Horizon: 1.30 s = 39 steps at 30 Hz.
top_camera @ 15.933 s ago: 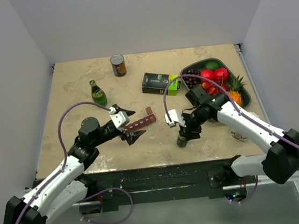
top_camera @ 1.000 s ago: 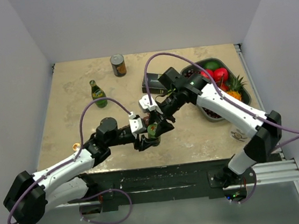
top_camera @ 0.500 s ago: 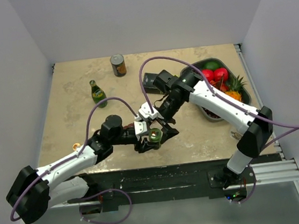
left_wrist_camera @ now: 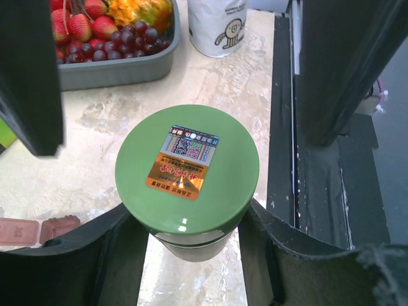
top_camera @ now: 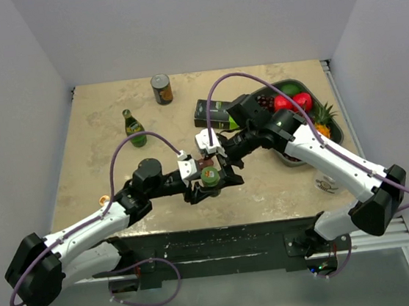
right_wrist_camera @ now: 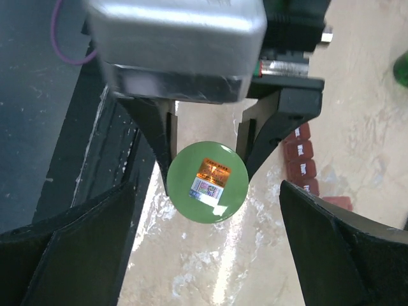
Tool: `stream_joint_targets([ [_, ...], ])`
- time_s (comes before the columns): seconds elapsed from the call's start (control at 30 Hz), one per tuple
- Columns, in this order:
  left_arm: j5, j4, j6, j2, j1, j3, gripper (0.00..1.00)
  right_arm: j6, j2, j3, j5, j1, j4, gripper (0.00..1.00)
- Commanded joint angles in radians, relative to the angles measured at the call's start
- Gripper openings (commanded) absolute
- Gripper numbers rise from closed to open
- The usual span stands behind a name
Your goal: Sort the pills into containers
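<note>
A small pill bottle with a green lid (left_wrist_camera: 187,167) and an orange sticker is held upright well above the table. My left gripper (left_wrist_camera: 194,237) is shut on its body below the lid. In the top view the lid (top_camera: 208,176) sits between both arms' tips. My right gripper (right_wrist_camera: 207,186) hangs over the lid (right_wrist_camera: 208,182), open wide, its fingers (right_wrist_camera: 70,242) well clear on both sides. The maroon containers strip (right_wrist_camera: 299,155) lies flat on the table beside the bottle, one end showing in the left wrist view (left_wrist_camera: 38,230). No pills show.
A dark fruit tray (top_camera: 338,136) sits at the right, with a black-and-lime box (top_camera: 215,113) beside it. A can (top_camera: 161,88) and a green glass bottle (top_camera: 134,127) stand at the back left. A white cup (top_camera: 327,182) is near the right front edge.
My right gripper's jaws have spread wide apart from around the green lid, and the right arm has risen and moved left. The left gripper has closed on the bottle.
</note>
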<state>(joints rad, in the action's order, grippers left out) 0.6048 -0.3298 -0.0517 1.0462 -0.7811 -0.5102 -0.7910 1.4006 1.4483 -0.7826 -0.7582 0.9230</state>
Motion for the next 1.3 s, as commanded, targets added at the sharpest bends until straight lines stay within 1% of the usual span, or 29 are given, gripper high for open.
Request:
stream_joint_targets([
  [0.0, -0.023, -0.101, 0.038, -0.017, -0.004, -0.007, 0.0, 0.118, 0.003, -0.034, 0.055, 0.002, -0.125, 0.98],
  [0.17, -0.023, -0.114, 0.044, -0.008, -0.004, -0.008, 0.0, 0.141, 0.023, -0.043, 0.051, -0.01, -0.148, 0.97],
  [0.23, -0.028, -0.115, 0.044, -0.005, -0.004, -0.008, 0.0, 0.139, 0.026, -0.048, 0.04, -0.016, -0.148, 0.93],
  [0.3, -0.034, -0.115, 0.046, -0.005, -0.003, -0.01, 0.0, 0.138, 0.031, -0.046, 0.026, -0.016, -0.144, 0.87],
  [0.33, -0.036, -0.112, 0.044, -0.005, -0.003, -0.007, 0.0, 0.136, 0.032, -0.046, 0.013, -0.018, -0.141, 0.79],
  [0.4, -0.04, -0.109, 0.041, -0.005, -0.004, -0.005, 0.0, 0.13, 0.035, -0.037, -0.001, -0.016, -0.13, 0.7],
  [0.43, -0.042, -0.103, 0.038, -0.005, -0.004, -0.004, 0.0, 0.124, 0.037, -0.034, -0.004, -0.018, -0.124, 0.59],
  [0.57, -0.034, -0.08, 0.023, -0.006, -0.004, -0.004, 0.0, 0.102, 0.041, 0.006, -0.047, -0.016, -0.087, 0.38],
  [0.73, -0.005, -0.02, -0.016, 0.005, -0.004, -0.013, 0.0, 0.015, 0.075, 0.084, -0.101, -0.009, 0.019, 0.32],
  [0.8, 0.01, -0.008, -0.025, 0.012, -0.004, -0.019, 0.0, -0.016, 0.087, 0.125, -0.131, -0.003, 0.052, 0.32],
  [0.83, 0.013, 0.0, -0.03, 0.015, -0.003, -0.019, 0.0, -0.058, 0.1, 0.141, -0.142, 0.003, 0.095, 0.32],
  [0.97, 0.055, 0.018, -0.037, 0.023, -0.004, -0.025, 0.0, -0.131, 0.113, 0.199, -0.162, 0.011, 0.169, 0.35],
  [1.13, 0.096, 0.078, -0.073, 0.026, -0.003, -0.048, 0.0, -0.183, 0.118, 0.224, -0.136, 0.011, 0.208, 0.35],
  [1.23, 0.076, 0.109, -0.086, 0.023, -0.003, -0.059, 0.0, -0.156, 0.123, 0.23, -0.106, 0.02, 0.189, 0.35],
  [1.27, 0.063, 0.116, -0.088, 0.018, -0.004, -0.057, 0.0, -0.139, 0.121, 0.224, -0.074, 0.025, 0.175, 0.36],
])
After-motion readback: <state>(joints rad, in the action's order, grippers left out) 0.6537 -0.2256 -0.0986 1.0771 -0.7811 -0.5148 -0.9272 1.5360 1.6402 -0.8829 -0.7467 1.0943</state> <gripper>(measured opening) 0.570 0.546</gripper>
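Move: The left hand already grips the pill bottle upright, with the green lid about 3 cm straight above its hand point. From the open right hand the lid is level fore and aft, about 2 cm to the left and 2 cm below. The brown pill organizer lies on the table some 8 cm ahead of the left hand, 6 cm to its left and 12 cm below; the black-green box is about 22 cm ahead and 5 cm right of that hand, 12 cm below. Bring the open right gripper down about 2 cm and slightly forward and left over the lid, close it around the rim, turn it some 10 degrees counter-clockwise, then lift about 3 cm. Keep the left grip on the bottle, nearly still until the lid is held and turning, then lower it about 3 cm and draw it back a little, away from the lid. ##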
